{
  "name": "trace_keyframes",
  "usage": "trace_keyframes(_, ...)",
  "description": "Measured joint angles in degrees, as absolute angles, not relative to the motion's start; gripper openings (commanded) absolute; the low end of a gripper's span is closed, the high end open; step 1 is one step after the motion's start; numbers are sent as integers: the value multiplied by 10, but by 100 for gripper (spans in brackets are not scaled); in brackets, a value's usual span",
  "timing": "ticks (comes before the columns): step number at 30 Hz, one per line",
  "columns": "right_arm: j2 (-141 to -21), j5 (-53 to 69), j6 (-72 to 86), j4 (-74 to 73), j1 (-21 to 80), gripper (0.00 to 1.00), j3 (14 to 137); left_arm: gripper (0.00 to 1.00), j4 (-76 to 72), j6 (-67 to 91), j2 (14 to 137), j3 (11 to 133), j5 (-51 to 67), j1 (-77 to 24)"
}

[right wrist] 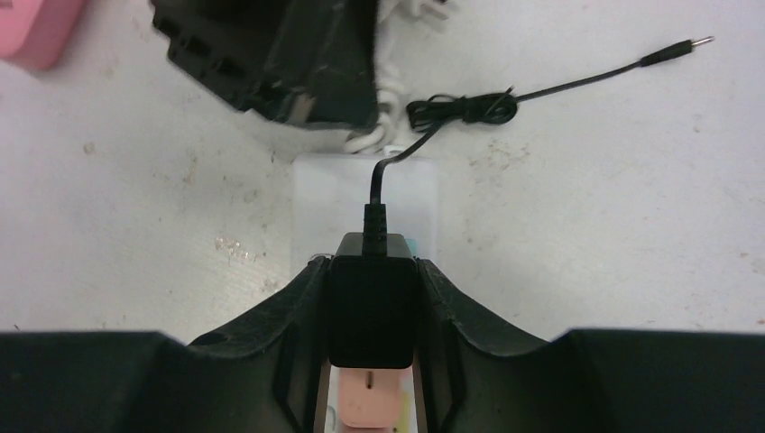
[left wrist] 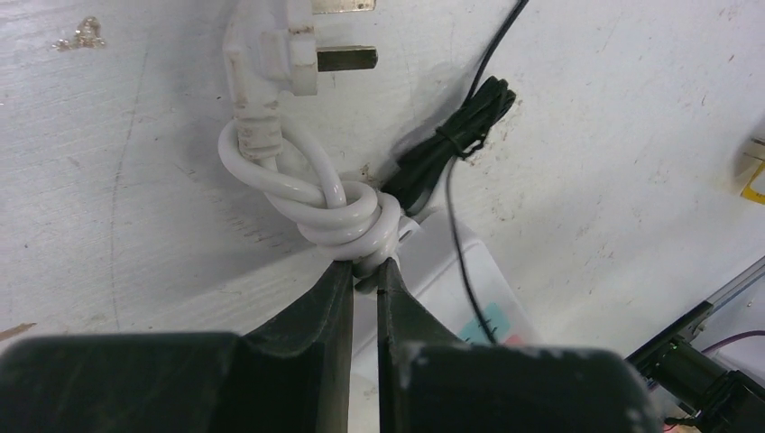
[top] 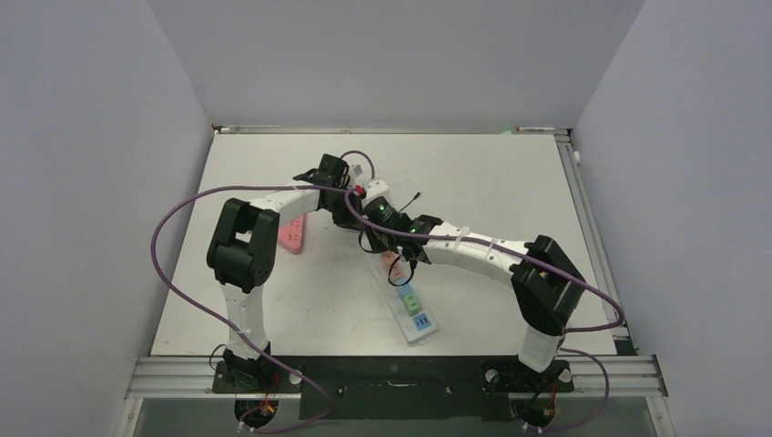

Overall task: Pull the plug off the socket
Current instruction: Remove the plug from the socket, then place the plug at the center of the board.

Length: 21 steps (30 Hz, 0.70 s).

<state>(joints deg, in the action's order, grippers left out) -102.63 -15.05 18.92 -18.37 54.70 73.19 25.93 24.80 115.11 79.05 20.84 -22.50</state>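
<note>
A white power strip [top: 415, 315] with coloured sockets lies slantwise on the table; this is the socket [right wrist: 364, 191]. My right gripper [right wrist: 373, 271] is shut on the black plug [right wrist: 373, 316], which stands over the strip just beyond a pink socket [right wrist: 370, 399]. Whether its pins sit in the strip is hidden. The plug's thin black cable runs to a tied bundle [right wrist: 465, 110]. My left gripper [left wrist: 364, 263] is shut on the strip's coiled white cable [left wrist: 347, 216] at the strip's far end. In the top view the left gripper [top: 369, 202] and right gripper [top: 398, 253] are close together.
The strip's own white three-pin plug [left wrist: 280, 52] lies loose on the table beyond the coil. A black barrel jack [right wrist: 677, 50] trails off to the right. A pink object [top: 291, 234] lies left of the grippers, beside the left arm. Grey walls enclose the table.
</note>
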Motion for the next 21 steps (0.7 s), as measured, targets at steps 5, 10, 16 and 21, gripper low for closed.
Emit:
trace_keyframes(5, -970, -128, 213, -176, 475, 5, 724, 11, 259, 248, 1151, 790, 211, -213)
trace_keyframes(10, -908, -129, 240, -177, 391, 5, 686, 34, 259, 243, 1151, 790, 207, -205)
trace_keyframes(16, -830, -102, 277, -185, 260, 5, 585, 51, 264, 230, 1151, 790, 183, -204)
trace_keyframes(21, -810, -74, 295, -200, 182, 5, 531, 62, 265, 222, 1144, 787, 173, -198)
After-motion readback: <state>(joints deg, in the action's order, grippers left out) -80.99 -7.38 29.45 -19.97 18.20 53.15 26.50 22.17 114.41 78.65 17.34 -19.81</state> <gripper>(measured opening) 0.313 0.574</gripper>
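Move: Some 24 cm to the right of the right hand, 6 cm farther out and 7 below, is the open table the held black plug is taken to; the white box stands about 31 cm right and 2 back. Just under the plug, 5 cm down, is its emptied socket. The black cord bundle is 7 cm ahead and 1 right, on the table. The left hand has the white knotted cord at its tips; the plug is 5 cm back, 3 right and 5 up from it. Swinging up and out to the right, the right hand keeps its pinch on the already freed black plug and carries it off the strip, about 24 cm right and 5 cm forward. It climbs nearly 6 cm, sinks back almost as much and turns some 40 degrees clockwise. The left fingers open around the white knotted cord as that hand eases about 3 cm left. ##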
